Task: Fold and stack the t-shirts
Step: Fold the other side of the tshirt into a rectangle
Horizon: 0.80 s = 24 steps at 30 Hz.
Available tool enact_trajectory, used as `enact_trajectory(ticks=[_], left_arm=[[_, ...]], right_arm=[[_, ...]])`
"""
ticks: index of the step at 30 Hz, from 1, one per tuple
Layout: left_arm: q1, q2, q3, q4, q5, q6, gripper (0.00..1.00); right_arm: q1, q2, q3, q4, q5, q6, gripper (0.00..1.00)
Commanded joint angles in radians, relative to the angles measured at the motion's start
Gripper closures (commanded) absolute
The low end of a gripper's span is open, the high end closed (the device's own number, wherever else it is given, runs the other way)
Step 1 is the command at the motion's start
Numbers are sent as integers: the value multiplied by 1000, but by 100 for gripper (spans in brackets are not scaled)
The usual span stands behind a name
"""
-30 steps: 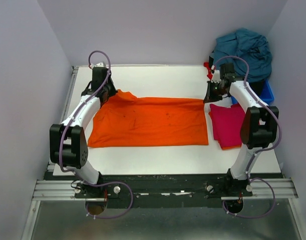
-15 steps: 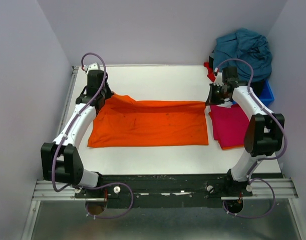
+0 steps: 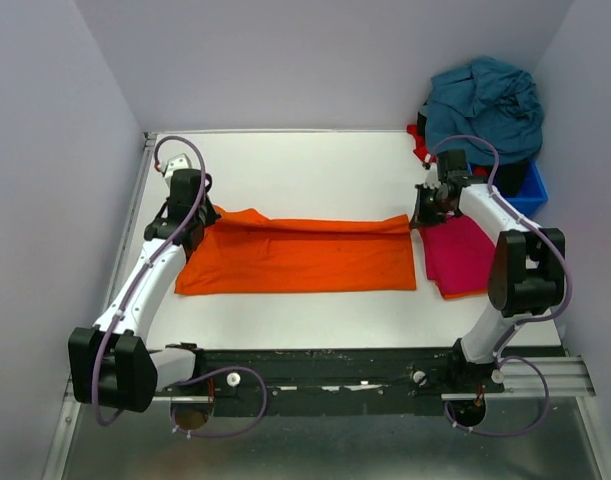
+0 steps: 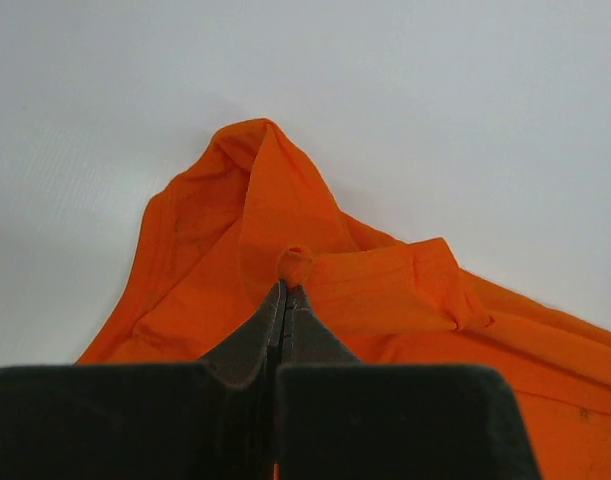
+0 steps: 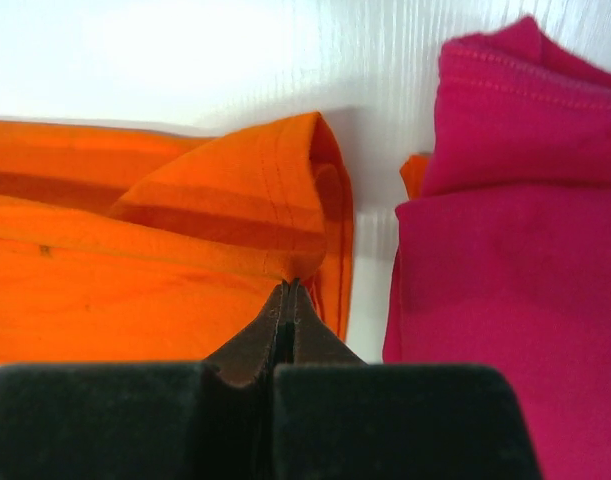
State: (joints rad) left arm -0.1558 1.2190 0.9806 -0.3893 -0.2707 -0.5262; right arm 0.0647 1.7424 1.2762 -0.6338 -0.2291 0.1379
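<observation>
An orange t-shirt (image 3: 300, 258) lies spread across the middle of the white table, its far edge lifted and doubled toward the front. My left gripper (image 3: 198, 222) is shut on the shirt's far left corner (image 4: 295, 262). My right gripper (image 3: 417, 221) is shut on its far right corner (image 5: 300, 255). A folded magenta-red t-shirt (image 3: 463, 252) lies to the right of the orange one, seen in the right wrist view as magenta cloth (image 5: 515, 250). A heap of teal-blue t-shirts (image 3: 485, 100) sits at the back right.
A small blue bin (image 3: 525, 188) stands under the teal heap at the back right corner. A bit of red cloth (image 3: 417, 135) shows beside it. Grey walls enclose the table (image 3: 305, 165) at the back and on both sides.
Both grippers have drawn the orange shirt's far edge toward the front, so the shirt is now narrower front to back. The left arm has drawn back toward the front.
</observation>
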Motion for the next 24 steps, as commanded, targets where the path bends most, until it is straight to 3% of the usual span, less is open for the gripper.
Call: enact_trajectory(ticks=[1,15,16,17,18,21,24], left_arm=[[-16,-64,-71,-28,-50,-29,100],[-56,-180,-264,-37,-64,-112,100],[-57,-194,-287,-31,-64,-127,100],[-57,-216,-315,-23,-59,-138,100],[-59,-234,-336,-16,-55,-149,100],[-62,-286,-396,-11,-48,-181,100],[-65,-326,-440,-11,-44,-199,100]], right_arm=[[12,-35,-50,37,53,14,99],[44,-34,-113,60,105,20,99],[46,-30,-112,57,118,23,96],[47,-38,-112,56,131,25,81],[49,-52,-116,65,142,26,57],[53,-121,-144,101,137,28,42],[61,-179,-152,128,129,31,40]])
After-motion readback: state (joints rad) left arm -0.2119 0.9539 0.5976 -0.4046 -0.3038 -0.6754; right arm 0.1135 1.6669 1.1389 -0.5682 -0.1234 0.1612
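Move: The left hand holds the orange t-shirt's far-left corner some 14 cm above the table; its laying place on the shirt is about 10 cm back and straight below that line. The shirt's near-left corner lies roughly 13 cm back and 10 cm left of this hand. The right hand holds the far-right corner low, with its laying place only about 2 cm back and 4 cm down; the pink folded shirts are centred about 15 cm right and 4 cm back, the blue box roughly 28 cm right and 10 cm forward. Keeping its pinch on the orange corner, the left hand draws it back and down in about equal parts, some 8 cm each, over the shirt body towards the near edge, its fingers tipping slightly further down and the corner still off the table. The right hand carries its own corner about 2 cm back and 2.5 cm down onto the shirt, halts there, then opens a good half way to let go of the cloth, and starts to lift by about 1 cm while the left is still lowering. ##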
